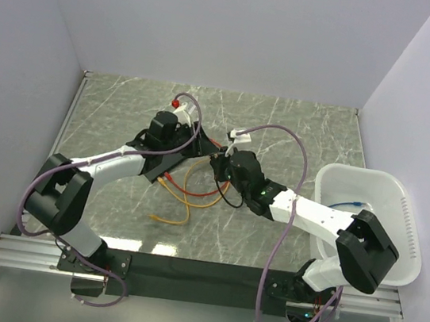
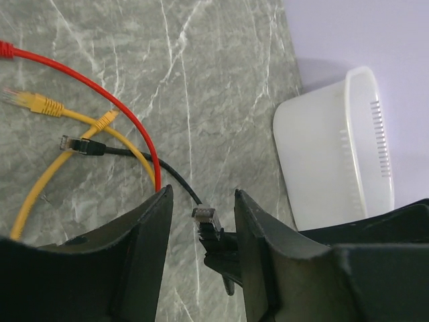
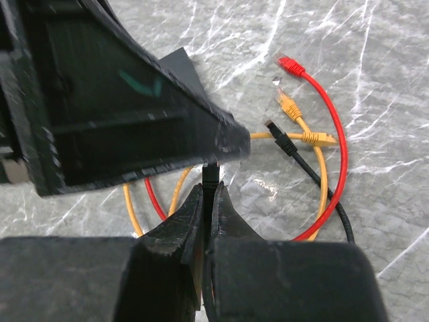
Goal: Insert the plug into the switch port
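Note:
My right gripper (image 3: 209, 186) is shut on the black plug (image 3: 210, 173), pinching it just behind its tip. In the left wrist view the plug (image 2: 204, 216) has a clear tip and floats in the gap of my left gripper (image 2: 202, 191). That gripper is open, and neither finger touches the plug. The two grippers meet at mid-table, left (image 1: 201, 147) and right (image 1: 218, 165). In the right wrist view one left finger (image 3: 134, 100) hides the plug's tip. Behind that finger a flat dark corner of the switch (image 3: 177, 64) lies on the table. Its sockets are hidden.
The black cable's other end (image 2: 74, 144) lies loose on the marble. A red cable (image 3: 335, 168) and yellow cables (image 3: 298, 114) curl beside it. A white bin (image 1: 366, 222) stands at the right table edge. White walls enclose the table on three sides.

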Robot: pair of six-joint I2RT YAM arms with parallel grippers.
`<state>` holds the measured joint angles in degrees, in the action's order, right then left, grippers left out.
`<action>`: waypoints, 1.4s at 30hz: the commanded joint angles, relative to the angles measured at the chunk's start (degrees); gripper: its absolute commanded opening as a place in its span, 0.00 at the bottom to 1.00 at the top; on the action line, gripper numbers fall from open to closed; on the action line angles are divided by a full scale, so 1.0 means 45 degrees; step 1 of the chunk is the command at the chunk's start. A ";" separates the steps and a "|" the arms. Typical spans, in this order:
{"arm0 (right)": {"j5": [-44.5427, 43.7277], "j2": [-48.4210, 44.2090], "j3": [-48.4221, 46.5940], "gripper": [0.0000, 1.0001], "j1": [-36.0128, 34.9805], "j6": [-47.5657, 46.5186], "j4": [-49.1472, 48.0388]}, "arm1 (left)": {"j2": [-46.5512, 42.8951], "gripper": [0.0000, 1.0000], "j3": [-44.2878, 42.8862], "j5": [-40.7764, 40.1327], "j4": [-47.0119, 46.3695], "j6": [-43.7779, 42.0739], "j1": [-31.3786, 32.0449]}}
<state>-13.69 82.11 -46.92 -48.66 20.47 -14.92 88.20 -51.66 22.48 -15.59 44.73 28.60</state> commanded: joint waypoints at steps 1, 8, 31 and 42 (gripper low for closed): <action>-0.0550 -0.0414 -0.0121 0.00 -0.0045 -0.0193 -0.0299 | 0.0145 0.47 -0.0258 -0.0210 -0.0558 0.0021 0.0245; -0.0609 -0.0277 -0.0180 0.00 -0.0065 -0.0193 -0.0181 | 0.0126 0.43 -0.0278 -0.0424 -0.0675 0.0099 0.0363; -0.0629 -0.0062 -0.0219 0.00 -0.0201 -0.0134 -0.0064 | -0.0343 0.37 -0.0024 -0.1460 -0.0831 0.0314 0.0363; -0.0609 0.0055 -0.0414 0.00 -0.0201 -0.0096 -0.0005 | -0.0265 0.07 0.0054 -0.1226 -0.0987 0.0451 0.0344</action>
<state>-14.61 82.24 -46.92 -49.25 20.47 -14.31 88.97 -51.66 17.08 -17.47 46.68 30.11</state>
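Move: The black plug, still held in the right hand's shut fingers, sits just between the left hand's open fingertips, about 1 cm forward and 1 cm to the right of the left hand point and level with it. From the right hand the plug sticks out about 2 cm ahead and 1 cm to the left, at its own height. The switch lies on the table roughly 15 cm left of the left hand, some 2 cm nearer and 15 cm below; the loose red plug is about 7 cm ahead, 3 cm left and as far down. The left hand first eases back, right and down by well under 1 cm, then creeps about 1 cm forward, turning some 5 degrees counter-clockwise to bring the black plug between its fingers. There its fingers, half open until then, close most of the way and pinch the plug's connector end, while the right hand stays practically in place with its shut fingers keeping their hold on the plug from behind. ##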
